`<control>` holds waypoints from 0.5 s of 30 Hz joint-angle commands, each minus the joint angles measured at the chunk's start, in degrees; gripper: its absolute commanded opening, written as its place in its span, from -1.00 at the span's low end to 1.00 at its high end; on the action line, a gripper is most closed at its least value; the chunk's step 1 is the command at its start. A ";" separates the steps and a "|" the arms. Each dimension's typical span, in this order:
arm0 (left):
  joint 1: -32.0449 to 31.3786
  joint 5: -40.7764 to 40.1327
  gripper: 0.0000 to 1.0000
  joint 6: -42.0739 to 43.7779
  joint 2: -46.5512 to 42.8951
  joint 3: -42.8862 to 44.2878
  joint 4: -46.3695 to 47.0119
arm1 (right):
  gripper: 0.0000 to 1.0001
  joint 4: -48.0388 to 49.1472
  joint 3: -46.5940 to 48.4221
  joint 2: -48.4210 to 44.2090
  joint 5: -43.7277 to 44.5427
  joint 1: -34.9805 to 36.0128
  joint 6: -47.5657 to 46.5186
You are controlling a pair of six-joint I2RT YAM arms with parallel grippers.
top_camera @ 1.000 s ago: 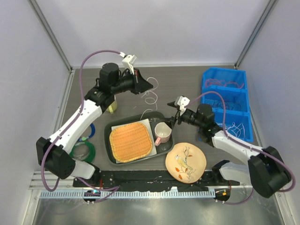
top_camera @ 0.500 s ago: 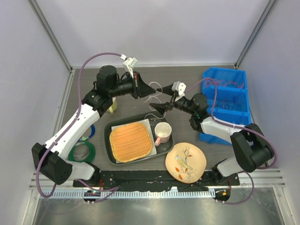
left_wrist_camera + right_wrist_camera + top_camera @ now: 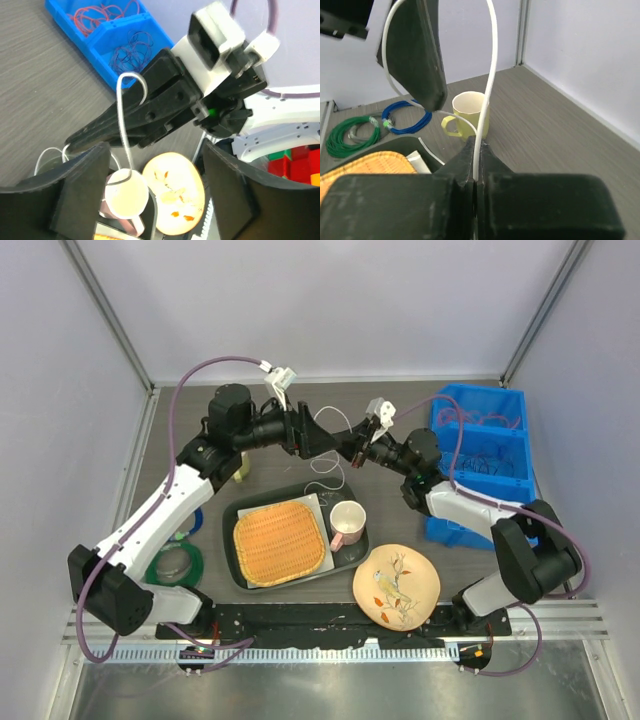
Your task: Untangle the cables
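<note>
A thin white cable [image 3: 490, 75] rises in a loop from my right gripper [image 3: 476, 142], whose jaws are shut on it. From above, the right gripper [image 3: 347, 447] meets the left gripper [image 3: 330, 440] tip to tip over the table's middle, and the cable's white loops [image 3: 322, 466] hang below them. In the left wrist view the left gripper [image 3: 155, 195] is open, its fingers [image 3: 75, 190] wide apart. The white cable [image 3: 121, 125] curls in front of the right gripper's black body [image 3: 155, 105], not pinched by the left. Red cables [image 3: 100, 12] and purple cables [image 3: 131, 47] lie in the blue bin [image 3: 483, 455].
A dark tray [image 3: 243, 512] holds an orange woven mat [image 3: 279, 541] and a pink mug [image 3: 346, 524]. A bird-painted plate [image 3: 396, 586] lies at the front. A yellow mug [image 3: 470, 112] stands behind, with blue [image 3: 407, 117] and green [image 3: 347, 135] rings on the left.
The right gripper swung up and left to meet the left gripper and shut on the white cable. The left gripper's jaws opened, releasing the cable.
</note>
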 commanded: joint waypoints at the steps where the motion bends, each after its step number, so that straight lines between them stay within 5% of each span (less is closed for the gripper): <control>1: -0.19 -2.08 0.99 -0.30 -3.25 -3.25 2.30 | -0.99 -10.05 2.11 -9.56 13.60 0.05 5.31; 7: -0.19 -6.84 0.99 -0.21 -8.17 -11.33 4.49 | -0.99 -36.69 12.29 -17.65 47.51 -0.73 4.79; 15: -0.19 -15.53 1.00 0.93 -13.80 -19.52 3.37 | -0.98 -54.87 23.99 -24.24 62.16 -7.94 6.20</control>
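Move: The right hand already has the white cable pinched in shut fingers; the blue box has its middle about 37 cm to this hand's right, 9 cm farther out and 24 cm below. The pink mug is roughly 7 cm nearer the base, 3 cm right and 23 cm down, the tray's middle 9 cm back and 10 cm left, 26 cm down. From the left hand, the box lies some 41 cm right, 15 cm ahead and 31 cm below. Keeping its pinch on the white cable, the right hand sweeps away from the left gripper towards the blue box, about 17 cm to the right while climbing some 13 cm and going a little forward, gathering speed as the wrist swings its fingers some 50 degrees clockwise. The left hand, already opening at the start, spreads its fingers fully, leaves the cable to the right hand and sinks about 7 cm towards the tray, drawing left as well. ##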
